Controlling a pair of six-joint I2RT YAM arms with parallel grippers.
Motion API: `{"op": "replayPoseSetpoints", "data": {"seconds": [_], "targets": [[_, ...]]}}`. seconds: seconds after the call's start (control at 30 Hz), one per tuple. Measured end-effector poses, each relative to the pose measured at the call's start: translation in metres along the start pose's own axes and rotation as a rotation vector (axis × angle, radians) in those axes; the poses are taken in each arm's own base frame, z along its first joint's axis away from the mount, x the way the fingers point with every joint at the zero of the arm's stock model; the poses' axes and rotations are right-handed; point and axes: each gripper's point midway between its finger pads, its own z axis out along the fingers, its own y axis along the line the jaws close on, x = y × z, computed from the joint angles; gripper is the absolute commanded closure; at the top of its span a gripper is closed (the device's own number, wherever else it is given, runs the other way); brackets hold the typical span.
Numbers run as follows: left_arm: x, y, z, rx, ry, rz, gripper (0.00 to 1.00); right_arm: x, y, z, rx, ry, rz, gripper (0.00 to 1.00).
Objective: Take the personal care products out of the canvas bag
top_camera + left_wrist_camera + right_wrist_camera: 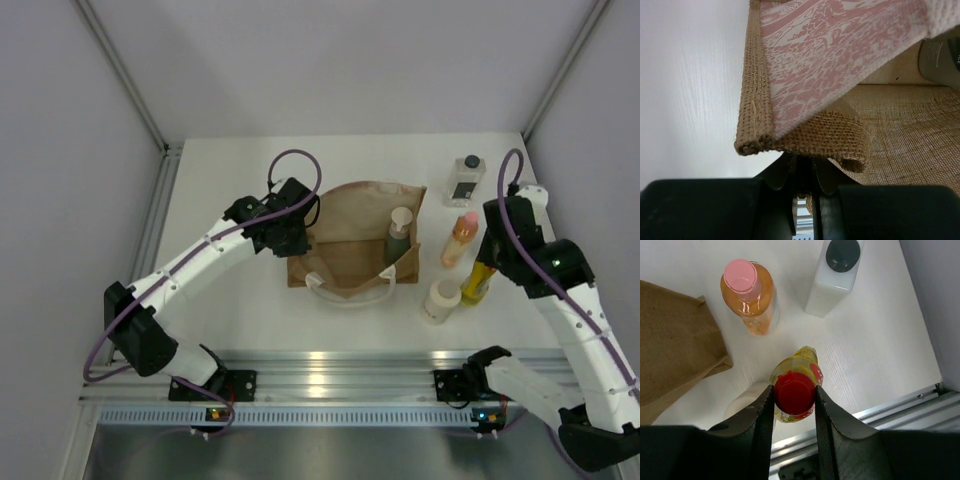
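Note:
The tan canvas bag [350, 250] stands open mid-table, white handles toward me. A grey pump bottle [399, 238] rests in its open mouth, and its side shows in the left wrist view [940, 60]. My left gripper [295, 240] is shut on the bag's left edge [805, 135], with burlap pinched between the jaws [807, 175]. My right gripper [794, 400] is shut on the red cap of the yellow bottle [794, 392], right of the bag [478, 283]. The orange bottle [460, 240], the clear square bottle [466, 180] and the cream cylinder [440, 300] lie outside the bag.
In the right wrist view the orange bottle [747, 295] and the square bottle [835, 270] lie beyond the yellow one, and the cream cylinder [747, 397] is beside my left finger. The aluminium rail [330, 375] runs along the near edge. A wall stands close on the right.

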Motion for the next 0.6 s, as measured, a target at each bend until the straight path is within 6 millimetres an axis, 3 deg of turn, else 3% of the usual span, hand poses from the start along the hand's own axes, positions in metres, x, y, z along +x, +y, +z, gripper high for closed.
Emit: {"op": "replayPoseSetpoints", "data": {"seconds": [0.2,0.27,0.37,0.4,0.5,0.6], "targets": [[0.000,0.000,0.000,0.003,0.000,0.006,1.00,0.055,0.005,0.046,0.005,0.006,0.044,1.00],[-0.001,0.000,-0.001,0.004,-0.001,0.006,1.00,0.052,0.004,0.049,-0.001,-0.043,0.074,0.99],[-0.001,0.000,-0.002,0.006,-0.003,0.006,1.00,0.051,0.004,0.051,-0.013,-0.085,0.105,0.62],[-0.001,0.000,-0.002,0.006,-0.004,0.006,1.00,0.050,0.004,0.051,-0.016,-0.094,0.113,0.38],[-0.001,0.000,-0.002,0.006,-0.004,0.006,1.00,0.045,0.005,0.050,-0.028,-0.124,0.135,0.08],[-0.001,0.000,-0.002,0.006,-0.003,0.005,1.00,0.038,0.005,0.046,-0.032,-0.139,0.139,0.00]]}}
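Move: My right hand already holds the yellow bottle by its red cap. Its place is the bare table almost straight below that hand, some 20 cm down. Around that place, the white jar stands about 6 cm to the left and 2 cm back, the pink-capped bottle 9 cm ahead and 3 cm left, and the black-capped white bottle 9 cm ahead and 6 cm right. From my left hand on the bag's rim, the place lies roughly 37 cm right and 5 cm back. I lower the yellow bottle quickly and straight down about 7 cm with my right hand, setting it on the table beside the white jar. Then I tip the fingers up some 10 degrees, open them wide to let go of the red cap, and ease up and slightly forward by about a centimetre. My left hand keeps its pinch on the canvas bag's left rim. ##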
